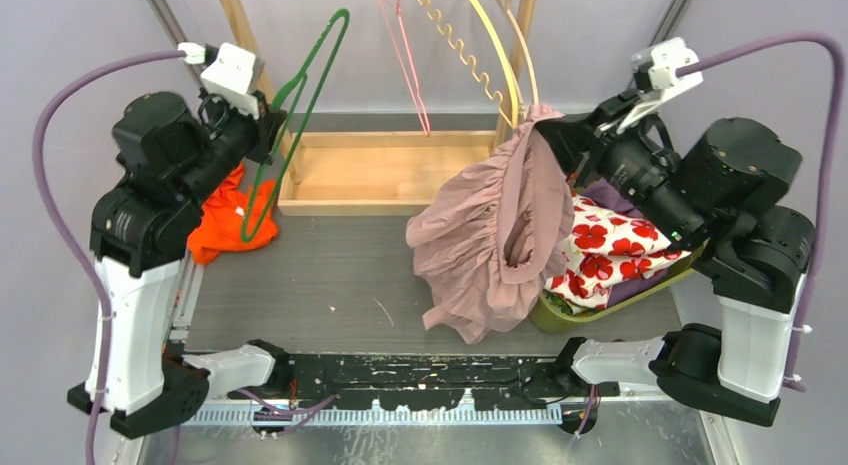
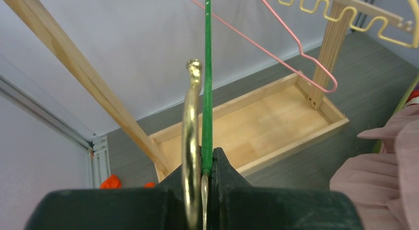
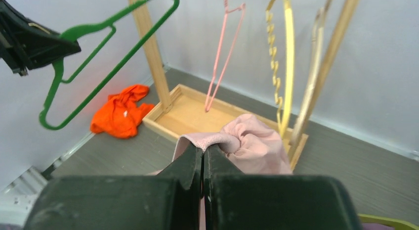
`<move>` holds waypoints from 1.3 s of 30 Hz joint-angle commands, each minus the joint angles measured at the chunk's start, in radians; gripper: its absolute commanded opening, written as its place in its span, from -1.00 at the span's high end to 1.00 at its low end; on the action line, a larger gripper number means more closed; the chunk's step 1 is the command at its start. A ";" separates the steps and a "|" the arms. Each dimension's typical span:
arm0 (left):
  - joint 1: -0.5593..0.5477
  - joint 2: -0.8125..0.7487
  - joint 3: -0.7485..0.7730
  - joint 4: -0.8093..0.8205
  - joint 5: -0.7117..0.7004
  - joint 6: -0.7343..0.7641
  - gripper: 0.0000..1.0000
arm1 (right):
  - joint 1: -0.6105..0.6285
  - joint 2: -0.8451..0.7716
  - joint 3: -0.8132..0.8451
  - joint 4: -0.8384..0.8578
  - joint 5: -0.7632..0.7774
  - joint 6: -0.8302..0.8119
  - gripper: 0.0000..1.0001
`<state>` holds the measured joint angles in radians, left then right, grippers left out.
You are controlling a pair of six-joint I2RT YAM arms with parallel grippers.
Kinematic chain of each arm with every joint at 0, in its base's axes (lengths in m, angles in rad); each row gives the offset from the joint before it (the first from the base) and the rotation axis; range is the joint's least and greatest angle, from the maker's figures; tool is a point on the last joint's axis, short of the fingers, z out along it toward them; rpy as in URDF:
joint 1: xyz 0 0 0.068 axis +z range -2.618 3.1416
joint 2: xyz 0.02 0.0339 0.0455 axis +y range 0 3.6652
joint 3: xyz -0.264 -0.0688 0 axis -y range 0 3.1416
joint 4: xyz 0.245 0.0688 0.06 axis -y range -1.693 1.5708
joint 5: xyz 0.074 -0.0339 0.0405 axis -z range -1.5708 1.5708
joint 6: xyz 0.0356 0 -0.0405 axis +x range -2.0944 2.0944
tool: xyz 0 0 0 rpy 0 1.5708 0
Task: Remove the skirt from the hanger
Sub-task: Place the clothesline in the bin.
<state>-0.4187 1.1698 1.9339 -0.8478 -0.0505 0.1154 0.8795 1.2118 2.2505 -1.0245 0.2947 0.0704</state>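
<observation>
The green hanger [image 1: 300,125] with a gold metal hook [image 2: 191,121] is bare and tilted in the air at the left. My left gripper [image 1: 268,115] is shut on it, gripping the green neck [image 2: 207,91] between the jaws [image 2: 205,163]. The pink skirt [image 1: 485,235] hangs apart from the hanger, right of centre, its lower folds hanging above the grey table. My right gripper [image 1: 545,135] is shut on the skirt's waistband [image 3: 217,138], the fabric pinched at the fingertips [image 3: 203,151].
A wooden rack with a tray base [image 1: 375,175] stands at the back, carrying a pink wire hanger [image 1: 405,55] and a yellow wavy hanger [image 1: 470,55]. An orange garment [image 1: 228,220] lies at the left. An olive basket [image 1: 600,310] of floral cloth [image 1: 600,250] sits at the right.
</observation>
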 commanded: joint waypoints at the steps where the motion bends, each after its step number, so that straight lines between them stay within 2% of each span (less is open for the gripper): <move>1: 0.001 0.195 0.145 -0.116 -0.024 0.028 1.00 | 0.001 -0.045 0.006 0.180 0.180 -0.108 0.98; 7: 0.027 0.435 0.422 -0.132 0.017 -0.039 1.00 | 0.001 -0.078 0.052 0.309 0.309 -0.262 0.99; 13: 0.101 0.573 0.545 -0.083 0.123 -0.129 1.00 | 0.001 -0.102 0.039 0.374 0.392 -0.402 0.99; 20: 0.102 0.582 0.563 0.145 0.190 -0.225 1.00 | 0.001 -0.155 -0.075 0.633 0.578 -0.671 0.99; 29: 0.103 0.563 0.558 0.155 0.228 -0.207 1.00 | 0.001 -0.182 -0.285 0.932 0.734 -0.997 0.98; 33: 0.102 0.540 0.526 0.151 0.254 -0.190 1.00 | 0.001 -0.186 -0.365 0.973 0.789 -1.009 0.99; 39: 0.104 0.528 0.519 0.143 0.255 -0.156 1.00 | 0.001 -0.272 -0.573 0.822 0.931 -0.805 0.97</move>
<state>-0.3149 1.7489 2.4466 -0.7746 0.1806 -0.0704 0.8795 0.9989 1.7756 -0.1650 1.1126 -0.8387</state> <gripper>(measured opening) 0.042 0.041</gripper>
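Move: From the right hand, which still grips the skirt, the bin's middle is some 20 cm right, 8 cm ahead and 50 cm below; the yellow hanger hangs about 25 cm ahead, 7 cm left and slightly above. From the left hand, holding the emptied green hanger, the rail spot is roughly 18 cm ahead, 8 cm right and 10 cm above, with the pink hanger about 22 cm ahead, 15 cm right and slightly above. The right hand keeps its pinch on the skirt and carries it about 18 cm right over the bin, rising past the rim and swinging clockwise some 50 degrees with fingers tilting up, before sinking about 6 cm. Meanwhile the left, still gripping the green hanger, runs forward and somewhat right to the rail, dips and climbs back, then eases back 2 cm. ##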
